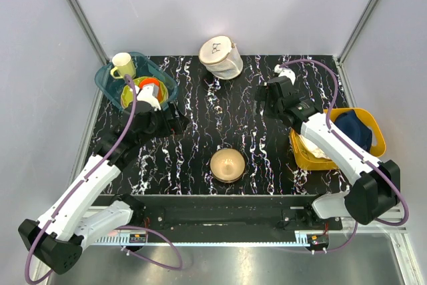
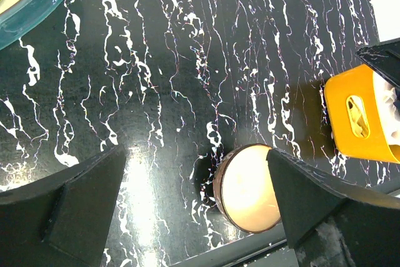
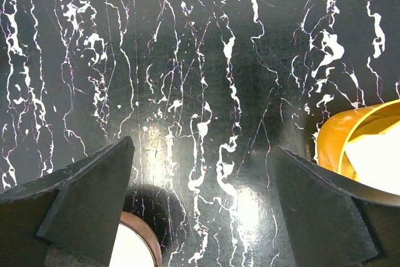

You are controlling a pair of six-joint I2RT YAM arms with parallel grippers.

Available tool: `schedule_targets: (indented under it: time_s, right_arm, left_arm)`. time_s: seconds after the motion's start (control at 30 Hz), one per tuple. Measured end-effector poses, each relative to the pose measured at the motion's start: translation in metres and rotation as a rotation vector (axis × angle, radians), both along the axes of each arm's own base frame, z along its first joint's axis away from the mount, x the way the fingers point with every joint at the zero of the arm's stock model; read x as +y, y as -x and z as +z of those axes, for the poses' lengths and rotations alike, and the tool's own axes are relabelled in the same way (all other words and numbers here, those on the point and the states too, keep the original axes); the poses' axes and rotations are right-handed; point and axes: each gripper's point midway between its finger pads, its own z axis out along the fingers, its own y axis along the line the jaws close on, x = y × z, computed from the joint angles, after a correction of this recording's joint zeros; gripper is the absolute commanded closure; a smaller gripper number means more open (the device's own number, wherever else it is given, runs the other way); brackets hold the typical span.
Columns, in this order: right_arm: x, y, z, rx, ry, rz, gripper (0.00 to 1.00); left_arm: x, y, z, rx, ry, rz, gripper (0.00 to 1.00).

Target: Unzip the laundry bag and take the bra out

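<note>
The cream-white mesh laundry bag point(image 1: 221, 57) stands at the back middle of the table, its round zipped lid with the small dark drawing tilted up. The bra is hidden; no pink garment shows in any view. My left gripper point(image 1: 175, 120) hovers open over the table's left part, well short of the bag. My right gripper point(image 1: 264, 103) hangs open to the bag's front right, apart from it. In the left wrist view the gripper point(image 2: 194, 186) has wide-spread jaws with only tabletop and bowl between them. The right wrist view shows the gripper point(image 3: 200, 179) over bare marble, holding nothing.
A round bronze bowl point(image 1: 227, 165) point(image 2: 250, 189) point(image 3: 134, 245) sits at the front middle. A teal bin point(image 1: 110, 83) with cups stands at the back left. A yellow basket point(image 1: 375, 127) point(image 2: 359, 117) point(image 3: 340, 136) holding a dark blue cloth point(image 1: 352, 128) and white cloth is at right.
</note>
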Motion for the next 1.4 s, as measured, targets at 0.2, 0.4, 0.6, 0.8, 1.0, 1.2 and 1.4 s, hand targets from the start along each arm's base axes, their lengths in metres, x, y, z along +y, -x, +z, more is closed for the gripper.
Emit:
schedule_targets:
  time_s: [0.2,0.4,0.6,0.8,1.0,1.2,1.4]
  right_arm:
    - [0.000,0.000,0.000,0.000,-0.001,0.000,0.00]
    - [0.001,0.000,0.000,0.002,-0.007,-0.004,0.00]
    - [0.012,-0.008,-0.007,0.018,-0.038,0.010,0.00]
    - [0.058,-0.069,-0.004,0.008,-0.108,0.045,0.00]
    - [0.097,-0.126,0.002,-0.062,-0.263,0.063,0.00]
    - [0.120,-0.216,0.019,-0.196,-0.491,0.006,0.00]
    - [0.113,-0.296,-0.010,-0.221,-0.651,-0.099,0.01]
  left_arm:
    - [0.000,0.000,0.000,0.000,0.000,-0.001,0.01]
    - [0.000,0.001,-0.001,-0.004,-0.016,-0.017,0.01]
    - [0.008,0.008,-0.006,0.008,-0.104,-0.053,0.01]
    - [0.008,0.009,-0.001,0.002,-0.129,-0.086,0.01]
    - [0.013,0.017,-0.002,0.007,-0.166,-0.107,0.01]
    - [0.021,0.026,0.000,0.006,-0.180,-0.098,0.01]
    - [0.034,0.032,-0.010,0.048,-0.239,-0.074,0.01]
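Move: The laundry bag stands near the back edge of the table, some 31 cm ahead of the right hand, about 16 cm to its left and 12 cm below. The shallow bowl is about 18 cm back and 14 cm left of that hand; the yellow basket is some 8 cm back and 28 cm right, both roughly 15 cm lower. From the left hand the bag lies about 40 cm ahead, 16 cm right and 17 cm below. With its fingers still wide open and empty, the right hand starts slowly, then sweeps about 30 cm forward and some 11 cm left at nearly constant height towards the right side of the laundry bag, rolling nearly 40 degrees left side up so the fingers come to aim forward-left and flatter, and is still advancing at the end. The left hand, also open and empty, eases back and left by 3 cm or so each way, its left side rolling up slightly, away from the bag. ##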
